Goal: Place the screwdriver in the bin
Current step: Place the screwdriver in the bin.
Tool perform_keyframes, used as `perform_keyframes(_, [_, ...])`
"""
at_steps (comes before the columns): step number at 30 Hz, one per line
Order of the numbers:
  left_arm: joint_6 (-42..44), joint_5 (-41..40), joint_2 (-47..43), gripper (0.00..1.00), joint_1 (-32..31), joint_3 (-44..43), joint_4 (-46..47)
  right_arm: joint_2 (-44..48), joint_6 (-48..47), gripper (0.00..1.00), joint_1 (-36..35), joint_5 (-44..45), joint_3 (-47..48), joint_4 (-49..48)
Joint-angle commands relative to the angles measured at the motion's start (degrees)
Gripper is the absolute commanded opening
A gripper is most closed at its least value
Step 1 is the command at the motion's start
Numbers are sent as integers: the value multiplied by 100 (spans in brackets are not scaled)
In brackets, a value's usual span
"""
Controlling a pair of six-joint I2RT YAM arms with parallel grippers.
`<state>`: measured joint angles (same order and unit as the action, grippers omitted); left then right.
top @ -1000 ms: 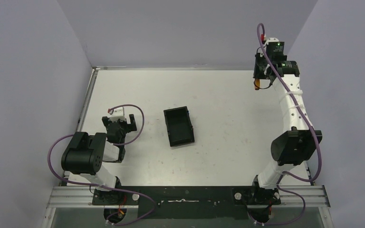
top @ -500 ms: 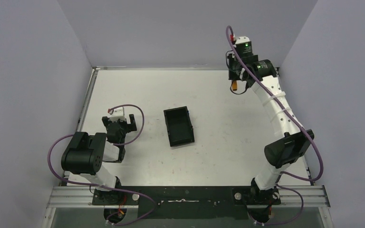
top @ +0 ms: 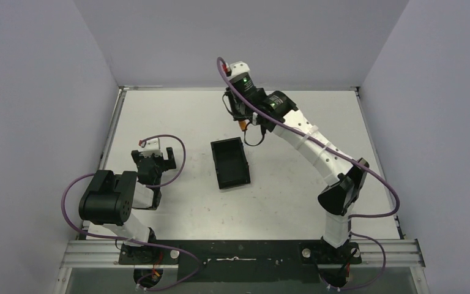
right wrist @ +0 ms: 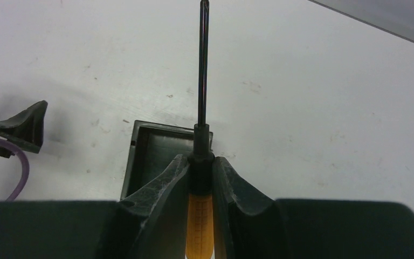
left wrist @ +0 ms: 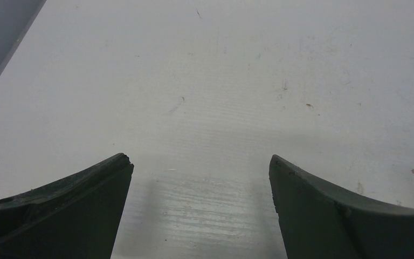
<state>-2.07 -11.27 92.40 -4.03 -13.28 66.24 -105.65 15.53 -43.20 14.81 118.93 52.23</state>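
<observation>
My right gripper (right wrist: pixel 200 160) is shut on the screwdriver (right wrist: pixel 200 216), its orange handle clamped between the fingers and the thin black shaft (right wrist: pixel 203 65) sticking out ahead. In the top view the right gripper (top: pixel 243 124) hangs above the table just beyond the far end of the black bin (top: pixel 231 162), a speck of orange screwdriver (top: pixel 243 127) showing below it. The bin (right wrist: pixel 148 156) lies partly hidden under the fingers in the right wrist view. My left gripper (top: pixel 155 156) rests open near the table's left side, left of the bin, with only bare table between its fingers (left wrist: pixel 86 205).
Grey walls close in the white table (top: pixel 306 147) on the left, back and right. A purple cable (top: pixel 171 153) loops beside the left gripper. The left gripper's finger (right wrist: pixel 21 127) shows at the left edge of the right wrist view.
The right arm has swung from the far right corner leftwards and nearer, carrying the screwdriver to just beyond the bin's far end. The left arm has not moved.
</observation>
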Motion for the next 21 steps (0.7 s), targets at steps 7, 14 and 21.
perform_keyframes(7, [35,46,-7,97,-8,-131,307,-358,113,0,-623,251,190,-692])
perform_keyframes(14, [37,46,-5,97,-10,-133,309,287,-86,0,-749,50,-1843,-2062])
perform_keyframes(21, [40,46,-8,97,-10,-131,302,686,-244,0,-769,-250,-3536,-3267])
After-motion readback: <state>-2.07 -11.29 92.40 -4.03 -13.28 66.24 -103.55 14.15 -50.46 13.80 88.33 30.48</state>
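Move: The bin lies below the right gripper, which already holds the screwdriver: its middle is some 26 cm down, about 5 cm to the left and 3 cm back. The idle left gripper waits roughly 31 cm to the right gripper's left, about level with it fore and aft and 24 cm lower. From the left gripper the bin is some 26 cm to the right, 3 cm back and 3 cm lower. Lower the right gripper about 14 cm towards the open bin with the screwdriver still pinched between the fingers. Swing left first, some 6 cm with only a little sinking, then drop quickly while drawing back about 4 cm overall and easing slightly right; let the wrist turn some 10 degrees counter-clockwise and keep the fingers shut. ##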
